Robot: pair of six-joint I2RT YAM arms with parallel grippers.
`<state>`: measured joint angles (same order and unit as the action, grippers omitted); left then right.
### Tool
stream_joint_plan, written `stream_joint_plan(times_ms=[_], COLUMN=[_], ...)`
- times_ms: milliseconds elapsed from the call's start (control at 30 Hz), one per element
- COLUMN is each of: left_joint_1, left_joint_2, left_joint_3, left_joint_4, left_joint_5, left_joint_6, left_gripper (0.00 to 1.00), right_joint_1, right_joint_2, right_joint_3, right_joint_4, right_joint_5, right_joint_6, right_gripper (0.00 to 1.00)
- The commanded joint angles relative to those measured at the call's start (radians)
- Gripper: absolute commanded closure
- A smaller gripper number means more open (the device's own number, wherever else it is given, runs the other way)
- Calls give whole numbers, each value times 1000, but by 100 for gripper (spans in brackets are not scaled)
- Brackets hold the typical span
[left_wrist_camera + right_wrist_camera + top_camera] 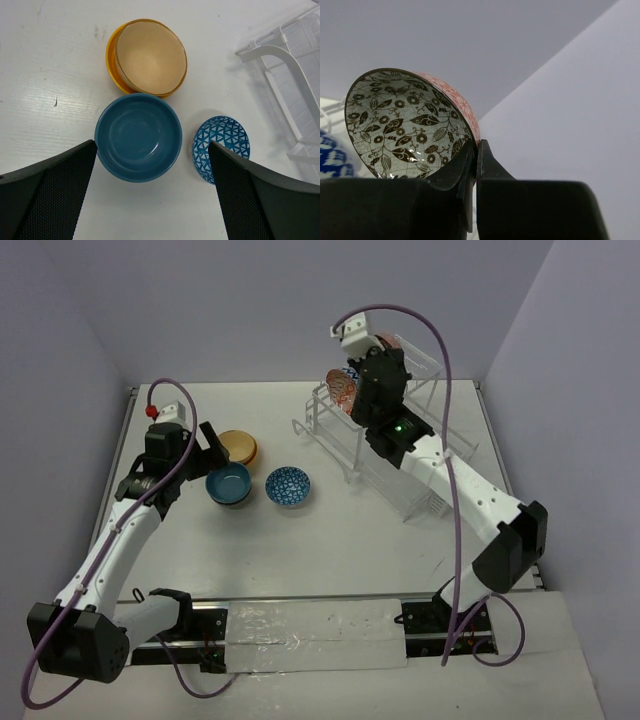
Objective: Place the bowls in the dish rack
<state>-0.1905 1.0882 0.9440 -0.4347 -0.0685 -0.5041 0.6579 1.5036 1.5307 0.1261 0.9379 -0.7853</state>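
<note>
A plain blue bowl (229, 483) (138, 136) sits on the white table. A tan bowl (150, 57) is nested in an orange-yellow bowl (238, 447) (111, 60) behind it. A blue-zigzag bowl (288, 486) (221, 147) stands to its right. My left gripper (212, 445) (151, 145) is open and empty, hovering above the blue bowl. My right gripper (358, 380) (476, 145) is shut on the rim of a reddish-pink bowl (342, 390) (410, 125) with a black leaf pattern inside. It holds the bowl tilted over the top left of the white wire dish rack (335, 435) (290, 75).
A blue-and-white patterned thing (330, 155) shows at the left edge of the right wrist view; I cannot tell what it is. Pale walls close the table at the back and sides. Purple cables (445, 390) loop above both arms.
</note>
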Motion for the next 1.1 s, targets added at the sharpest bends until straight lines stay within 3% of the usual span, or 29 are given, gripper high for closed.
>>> stream_joint_plan(times_ms=[0,300,1067], left_joint_1=[8,11,16], left_joint_2=[-27,-50,-42], left_joint_3=[-4,-17,-17], left_joint_4=[25,27,27], left_joint_5=[-11,-10,16], left_joint_6=[30,32,32], left_gripper=[1,1,1], right_joint_1=[3,-11,11], right_joint_2=[36,211,208], right_joint_3=[65,115,0], right_joint_4=[151,274,207], right_joint_5=[-60,-4,38], right_joint_6=[-107,-282,-207], right_gripper=[100,100,100])
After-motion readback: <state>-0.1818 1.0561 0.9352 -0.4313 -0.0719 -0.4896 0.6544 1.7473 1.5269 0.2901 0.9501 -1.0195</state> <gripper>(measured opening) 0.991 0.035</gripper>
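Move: The right hand still pinches the floral bowl; its place in the upper tier of the dish rack is about 8 cm ahead, 3 cm left and 12 cm lower. The racked orange bowl stands about 4 cm ahead and 8 cm left of this hand, also 12 cm lower. From the idle left hand the place lies roughly 17 cm ahead, 37 cm right and 11 cm higher. Right hand lowers the pinched floral bowl about 7 cm, forward and left towards the rack, rolling left side down. ##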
